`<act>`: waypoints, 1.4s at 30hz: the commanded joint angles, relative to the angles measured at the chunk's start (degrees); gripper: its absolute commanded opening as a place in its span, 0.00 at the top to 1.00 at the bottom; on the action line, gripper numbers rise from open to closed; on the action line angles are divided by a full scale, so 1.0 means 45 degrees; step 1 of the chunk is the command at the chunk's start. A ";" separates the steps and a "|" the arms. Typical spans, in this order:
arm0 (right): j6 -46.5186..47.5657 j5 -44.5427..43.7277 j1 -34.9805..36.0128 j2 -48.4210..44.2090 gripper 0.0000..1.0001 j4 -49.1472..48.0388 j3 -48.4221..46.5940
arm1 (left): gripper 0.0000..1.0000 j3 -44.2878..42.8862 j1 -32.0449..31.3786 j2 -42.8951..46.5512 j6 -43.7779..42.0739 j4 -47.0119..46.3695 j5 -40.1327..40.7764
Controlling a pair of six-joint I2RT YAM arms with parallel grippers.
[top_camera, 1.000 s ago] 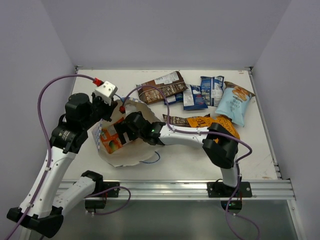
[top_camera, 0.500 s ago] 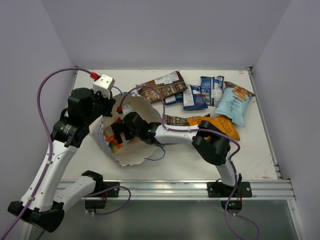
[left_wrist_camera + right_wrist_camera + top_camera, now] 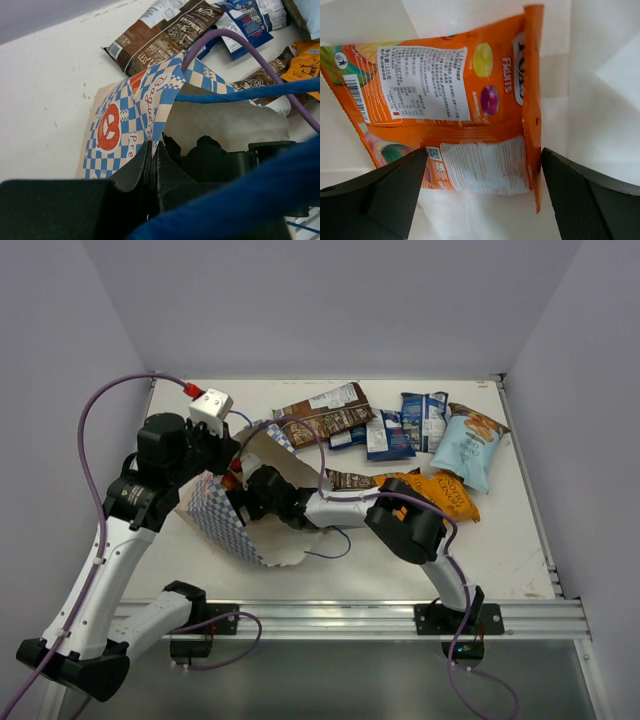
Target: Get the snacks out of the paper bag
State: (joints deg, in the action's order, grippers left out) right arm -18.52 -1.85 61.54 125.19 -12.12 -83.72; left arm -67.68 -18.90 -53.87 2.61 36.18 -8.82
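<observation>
The paper bag (image 3: 225, 530) lies tipped on its side at left centre, checkered band up, mouth facing right. My left gripper (image 3: 222, 462) is shut on the bag's upper rim; the left wrist view shows the fingers (image 3: 145, 160) pinching the checkered paper (image 3: 125, 110). My right gripper (image 3: 252, 502) reaches into the bag's mouth. In the right wrist view it (image 3: 482, 172) is open, its fingers on either side of an orange snack packet (image 3: 445, 100) lying on the bag's pale inside. Several snacks lie outside the bag.
At the back right of the table lie a brown packet (image 3: 325, 418), three dark blue packets (image 3: 422, 420), a light blue packet (image 3: 470, 450), an orange packet (image 3: 445, 490) and a brown bar (image 3: 350, 480). The right arm's purple cable (image 3: 240, 45) crosses over the bag.
The left gripper has turned the bag, so its checkered side now faces up and hides the orange packet from above. The right gripper has gone deeper into the bag.
</observation>
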 commanded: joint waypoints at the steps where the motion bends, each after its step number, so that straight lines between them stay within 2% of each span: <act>1: 0.0854 0.0332 -0.0042 0.0617 0.01 -0.0745 -0.0240 | 1.00 -0.0858 -0.0117 0.0096 0.0494 -0.1400 -0.1828; 3: 0.1107 0.0332 -0.0042 0.0851 0.01 -0.0860 -0.0379 | 1.00 -0.0897 -0.0117 0.0076 0.0455 -0.1400 -0.1888; 6: 0.1401 0.0332 -0.0042 0.1028 0.12 -0.0570 -0.0768 | 1.00 -0.0878 -0.0117 0.0017 0.0474 -0.1381 -0.1946; 9: 0.1655 0.0332 -0.0042 0.1049 0.45 -0.0801 -0.0557 | 1.00 -0.0839 -0.0117 -0.0022 0.0474 -0.1381 -0.1986; 10: 0.1713 0.0332 -0.0042 0.0913 0.64 -0.0958 -0.0420 | 1.00 -0.0839 -0.0117 -0.0022 0.0474 -0.1381 -0.1966; 12: 0.1870 0.0332 -0.0042 0.0795 0.79 -0.1271 -0.0186 | 1.00 -0.0820 -0.0117 -0.0041 0.0435 -0.1361 -0.1888; 13: 0.1909 0.0332 -0.0042 0.0736 0.90 -0.1310 -0.0126 | 1.00 -0.0800 -0.0117 -0.0041 0.0416 -0.1361 -0.1791; 15: 0.2026 0.0332 -0.0042 0.0502 0.99 -0.1563 0.0146 | 1.00 -0.0761 -0.0117 -0.0022 0.0357 -0.1342 -0.1654; 18: 0.2241 0.0645 -0.0042 0.0131 1.00 -0.1935 0.0537 | 1.00 -0.0664 -0.0117 0.0017 0.0241 -0.1244 -0.1167; 21: 0.2417 0.0645 -0.0042 -0.0532 1.00 -0.2091 0.0985 | 1.00 -0.0585 -0.0117 -0.0022 0.0123 -0.0952 0.0217; 25: 0.2787 0.0567 -0.0023 -0.1898 1.00 -0.2053 0.1729 | 1.00 -0.0351 -0.0117 -0.0294 0.0103 -0.0581 0.3355; 30: 0.3471 0.0430 -0.0062 -0.4180 1.00 -0.2014 0.2919 | 1.00 -0.0623 -0.0117 -0.0841 0.0474 -0.0268 0.5648; 36: 0.4681 -0.0584 -0.0101 -0.6234 1.00 -0.1741 0.3293 | 1.00 -0.0663 -0.0098 -0.1018 0.0552 -0.0326 0.5827; 42: 0.5580 -0.1112 -0.0471 -0.8188 1.00 -0.0785 0.2281 | 1.00 -0.0429 -0.0098 -0.1096 0.0670 -0.0209 0.6256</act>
State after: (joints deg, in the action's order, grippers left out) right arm 2.76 -3.97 60.69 93.76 -15.68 -68.82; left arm -68.71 -19.20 -58.54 3.99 36.12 16.29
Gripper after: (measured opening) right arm 0.081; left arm 0.020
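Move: Between and just beyond the right hand's open fingers, deep in the paper bag, lies the orange candy packet, its middle roughly 3 cm ahead, 3 cm left and 2 cm below. On the table the far brown packet lies about 24 cm ahead and 20 cm right of that hand, the orange snack bag about 4 cm ahead and 46 cm right. From the left hand, already pinching the bag's rim, the candy packet is some 4 cm ahead, 5 cm left and 27 cm below. Reaching the last 2 cm left and slightly forward, the right hand shuts its fingers on the near end of the candy packet, then draws it right about 9 cm and lifts it nearly 20 cm, tips tilting up. Still gripping the rim, the left hand then swings some 7 cm left and a little forward, turning roughly 20 degrees counter-clockwise, to spread the bag. ##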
